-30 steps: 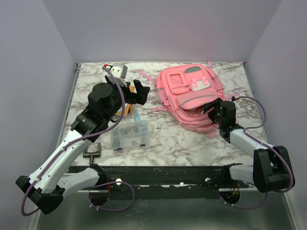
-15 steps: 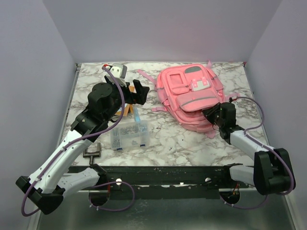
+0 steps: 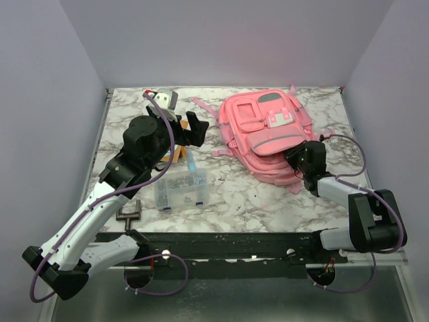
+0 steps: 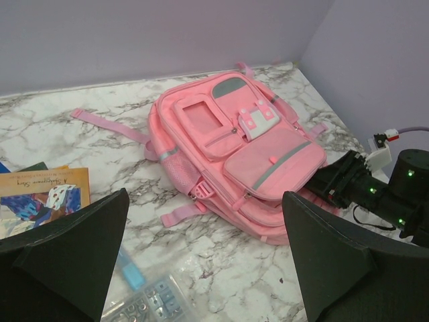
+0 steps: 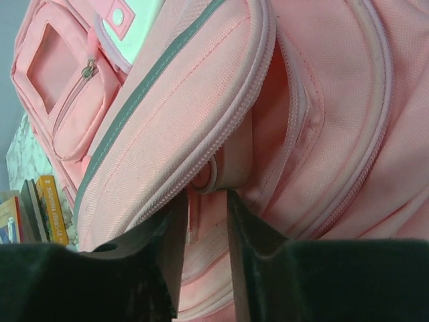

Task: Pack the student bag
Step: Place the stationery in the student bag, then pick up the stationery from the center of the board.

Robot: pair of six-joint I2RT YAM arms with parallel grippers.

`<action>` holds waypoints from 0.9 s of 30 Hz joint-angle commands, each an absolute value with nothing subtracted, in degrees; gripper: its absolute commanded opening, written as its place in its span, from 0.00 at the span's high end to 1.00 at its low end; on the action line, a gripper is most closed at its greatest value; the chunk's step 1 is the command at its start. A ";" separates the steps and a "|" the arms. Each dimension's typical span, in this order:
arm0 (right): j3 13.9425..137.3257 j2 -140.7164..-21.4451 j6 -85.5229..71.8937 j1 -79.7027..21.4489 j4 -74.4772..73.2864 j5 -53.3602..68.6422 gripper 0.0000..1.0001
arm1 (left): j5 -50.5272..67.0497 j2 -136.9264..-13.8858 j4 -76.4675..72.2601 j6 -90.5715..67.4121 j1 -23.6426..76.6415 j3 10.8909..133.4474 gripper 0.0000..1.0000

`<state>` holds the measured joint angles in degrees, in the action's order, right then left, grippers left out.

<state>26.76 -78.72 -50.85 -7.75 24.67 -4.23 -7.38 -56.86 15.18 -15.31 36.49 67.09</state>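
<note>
The student bag [image 3: 265, 131], a large pink backpack with grey strips, lies flat at the back right of the marble table; it also fills the middle of the left wrist view [image 4: 234, 154]. My right gripper [image 3: 293, 155] is at its near right edge. In the right wrist view the bag [image 5: 201, 100] fills the frame, and the right gripper [image 5: 206, 196] has its jaws drawn close on a pink zip tab and flap by the main zip. My left gripper [image 3: 191, 127] hovers left of the bag, and in its own view the left gripper [image 4: 204, 201] is wide open and holds nothing.
A clear plastic compartment box [image 3: 179, 188] with small parts lies under the left arm, also in the left wrist view [image 4: 144, 302]. Books [image 3: 175, 153] lie left of the bag, seen again by the left wrist [image 4: 43, 191]. A small clamp [image 3: 129, 215] sits at the near left edge.
My right gripper's jaws have narrowed onto the bag's zip flap, and the arm has shifted slightly. The left arm has not moved.
</note>
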 commanded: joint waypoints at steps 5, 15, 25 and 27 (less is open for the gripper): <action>31.31 -66.06 -42.76 -7.73 -3.69 -1.83 0.46 | -7.58 -56.17 15.23 -15.20 36.29 68.97 0.02; 38.68 -54.33 -34.79 -10.95 -20.98 7.60 0.43 | -8.37 -55.38 15.28 -15.57 34.91 68.91 0.02; 57.92 -79.88 -32.39 -35.15 -13.43 1.50 0.39 | -14.91 -53.61 14.52 -12.07 34.54 67.99 0.02; 63.32 -86.57 -31.91 -37.52 -11.25 1.63 0.37 | -15.31 -52.69 13.99 -12.01 34.38 67.55 0.02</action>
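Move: The right hand is inside the mouth of the student bag's front pocket, with the bag's middle about 8 cm ahead, 8 cm to its left and a little lower. The clear stationery case lies roughly 38 cm left and 11 cm back, some 6 cm below. The blue marker is about 35 cm left, level with the hand, and the books 43 cm left, 7 cm ahead. From the high left hand, the case is about 36 cm below, 5 cm left and 3 cm back. The right fingers come free of the bag's front pocket, opening from a narrow gap to a little over half wide as the hand draws back and up about 8 cm. It then sweeps left some 17 cm over the bag's near edge towards the clear case, still empty, turning about 40 degrees counter-clockwise. Late on, the wide-open left hand drifts about 3 cm left. ##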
